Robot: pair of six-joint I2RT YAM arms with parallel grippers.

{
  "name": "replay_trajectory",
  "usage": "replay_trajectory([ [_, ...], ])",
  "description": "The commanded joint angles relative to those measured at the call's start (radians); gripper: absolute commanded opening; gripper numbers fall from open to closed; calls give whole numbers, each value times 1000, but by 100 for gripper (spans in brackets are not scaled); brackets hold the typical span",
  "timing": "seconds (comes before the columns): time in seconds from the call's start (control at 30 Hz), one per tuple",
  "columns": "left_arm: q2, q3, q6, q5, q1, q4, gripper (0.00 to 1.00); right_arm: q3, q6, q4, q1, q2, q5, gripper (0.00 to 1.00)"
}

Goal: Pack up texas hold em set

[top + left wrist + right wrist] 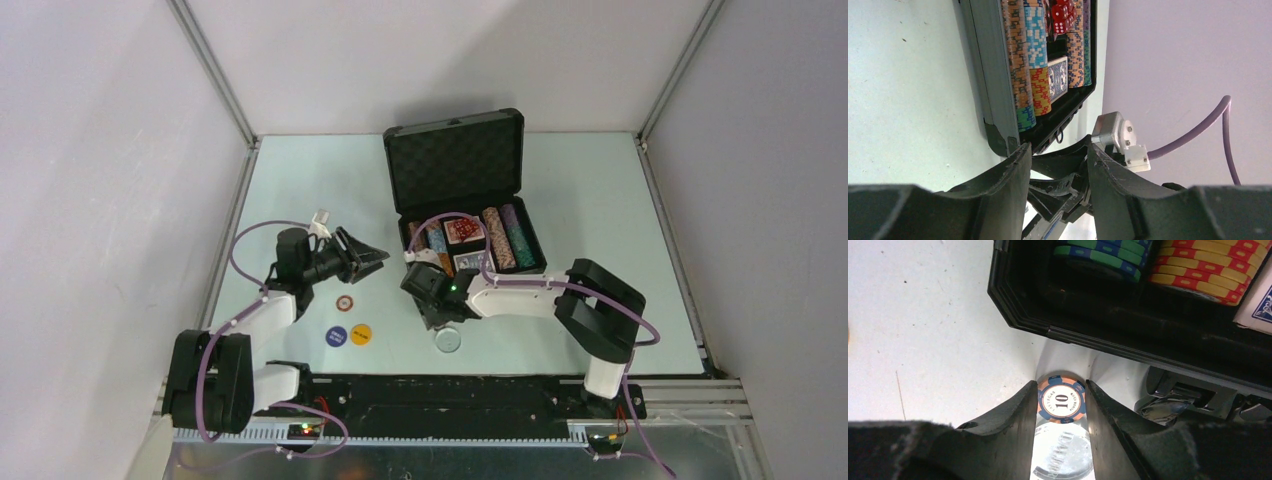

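Note:
The black case point(392, 165) stands open mid-table, its foam lid upright. Rows of striped poker chips point(505, 238) and card decks point(463, 232) lie in it. In the left wrist view I see the chip rows point(1035, 50), red dice point(1062, 12) and a blue deck point(1058, 77). My right gripper point(1062, 385) points down just in front of the case point(1098, 330). Its fingers press both edges of an orange-and-blue "10" chip point(1062, 400) lying on the table. My left gripper point(375, 258) hovers left of the case, open and holding nothing point(1059, 147).
A white round button point(448, 340) lies just in front of the right gripper point(436, 315). A red-and-white chip point(344, 302), a blue button point(336, 336) and a yellow button point(361, 334) lie near the left arm. Walls enclose the table on three sides.

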Motion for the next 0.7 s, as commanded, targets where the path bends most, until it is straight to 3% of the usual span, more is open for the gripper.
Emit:
replay_trajectory([
  [0.0, -21, 2, 7, 22, 9, 14, 50, 4, -22, 24, -10, -76, -11, 45],
  [0.27, -24, 1, 8, 25, 9, 15, 50, 41, -36, 12, -20, -116, -14, 46],
  [0.5, -23, -1, 8, 26, 9, 14, 49, 55, -19, -92, -29, -85, -40, 65],
  [0.67, -23, -1, 8, 25, 9, 15, 50, 35, -3, -90, -11, -45, -59, 68],
])
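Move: Between the right fingertips, about 1 cm below the hand point, the orange-and-blue 10 chip lies flat on the table. The clear disc lies some 4 cm back and 2 cm right of the hand; the case's near-left corner is about 5 cm ahead and 4 cm left, and the yellow button about 16 cm left and 3 cm back. From the idle left hand, the chip lies roughly 9 cm back, 11 cm right and 11 cm down. Lifting off the 10 chip that its fingertips straddle, the right hand rises about 3 cm with a slight forward drift, its opening unchanged at first. Near the top the fingers spread plainly wider, and the hand eases about a centimetre back and to the right, then starts to sink, ending open above the chip. The wrist barely turns. ##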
